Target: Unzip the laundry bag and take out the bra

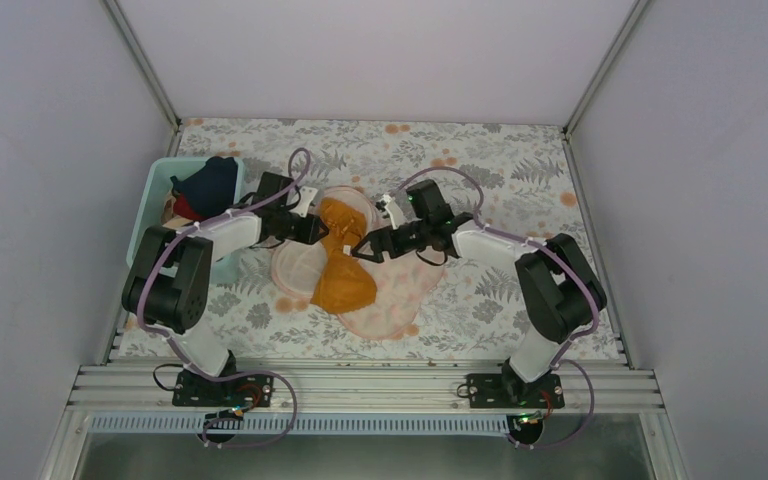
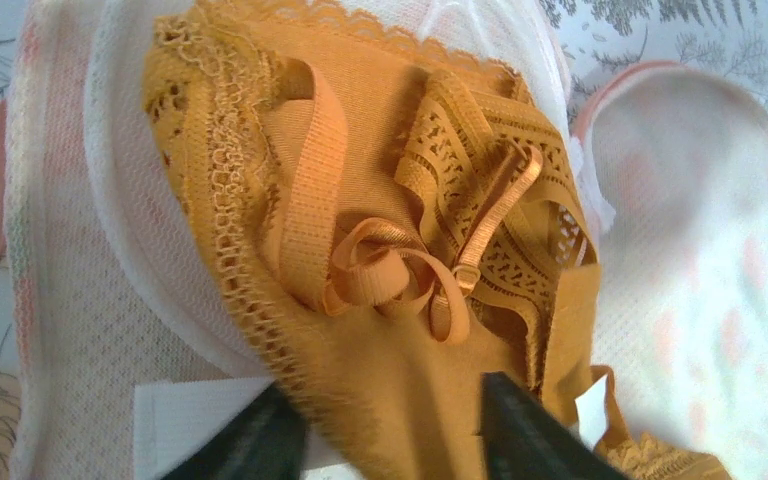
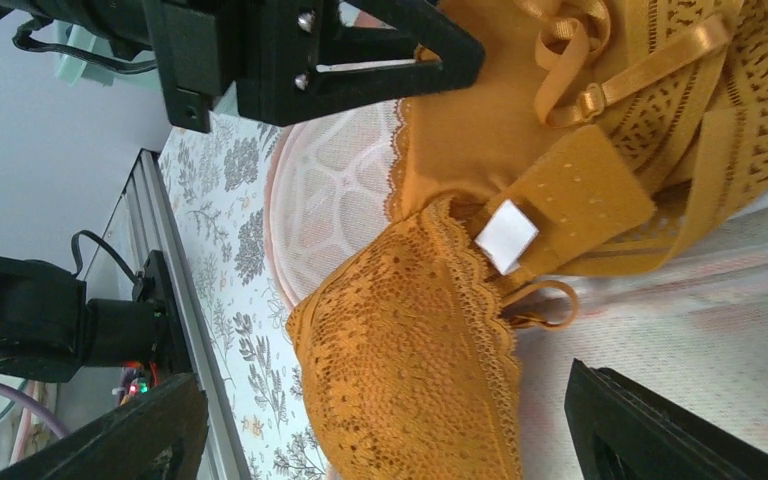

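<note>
The laundry bag (image 1: 395,300) lies spread open in the middle of the table, its pale quilted lining (image 2: 690,250) facing up. The mustard bra (image 1: 343,270) lies across it, straps and lace uppermost (image 2: 380,150). My left gripper (image 1: 312,228) is at the bra's far end, and its two dark fingers (image 2: 392,430) are closing on a fold of the bra's plain fabric between them. My right gripper (image 1: 365,247) hovers over the bra's right side, fingers wide apart (image 3: 390,430), with the lace cup (image 3: 410,350) below the gap and nothing gripped.
A teal bin (image 1: 155,200) holding navy and red garments (image 1: 208,185) stands at the left, close behind my left arm. The aluminium rail (image 1: 360,385) runs along the near edge. White walls enclose the floral table on three sides.
</note>
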`<action>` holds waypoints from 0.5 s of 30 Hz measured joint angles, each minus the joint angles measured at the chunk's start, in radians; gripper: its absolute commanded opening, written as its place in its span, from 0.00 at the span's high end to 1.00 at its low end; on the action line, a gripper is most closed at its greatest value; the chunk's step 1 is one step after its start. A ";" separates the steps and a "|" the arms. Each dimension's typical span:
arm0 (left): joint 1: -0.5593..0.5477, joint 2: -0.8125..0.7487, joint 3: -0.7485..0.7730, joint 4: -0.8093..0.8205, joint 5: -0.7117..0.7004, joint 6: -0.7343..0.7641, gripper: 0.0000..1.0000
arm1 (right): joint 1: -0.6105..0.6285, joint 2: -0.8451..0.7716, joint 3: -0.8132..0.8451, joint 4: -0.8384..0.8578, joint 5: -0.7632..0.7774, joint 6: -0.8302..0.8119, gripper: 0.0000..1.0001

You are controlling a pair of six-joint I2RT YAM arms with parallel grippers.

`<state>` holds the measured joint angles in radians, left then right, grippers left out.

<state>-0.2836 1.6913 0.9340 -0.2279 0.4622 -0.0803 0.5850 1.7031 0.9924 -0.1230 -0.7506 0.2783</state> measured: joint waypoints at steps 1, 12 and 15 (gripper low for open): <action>0.000 0.000 0.002 0.001 0.000 0.009 0.96 | -0.006 0.000 0.000 -0.002 0.000 -0.002 0.09; -0.060 -0.062 0.024 -0.016 -0.012 0.169 0.98 | -0.084 -0.029 0.055 -0.073 0.007 -0.153 0.06; -0.103 -0.122 0.024 -0.011 -0.005 0.253 0.98 | -0.126 -0.075 0.073 -0.076 0.014 -0.248 0.04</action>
<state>-0.3866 1.5688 0.9577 -0.2390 0.4572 0.1722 0.4595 1.6283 1.0657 -0.1989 -0.7368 0.0299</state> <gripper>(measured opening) 0.036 0.942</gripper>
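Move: The bra lies right at the left hand's part-closed fingers, its middle about 3 cm to the right, 2 cm back and a centimetre or so below. The opened laundry bag is spread under it, centred some 6 cm right and 5 cm back of that hand; the green tub stands about 25 cm to its left and 5 cm farther out. From the wide-open right hand, the bra's middle is some 3 cm left, level fore and aft, and about 5 cm below. The left hand finishes shutting its fingers on the near-side edge of the bra by the upper cup and, with that pinch made, lifts about 5 cm off the bag while swinging some 4 cm to the right, its wrist tipping up and turning clockwise by roughly 15 degrees each. The right hand, still wide open and holding nothing, clears off the bra forward, up and to the right by about 7 cm in all, rolling around its finger line as it rises. ##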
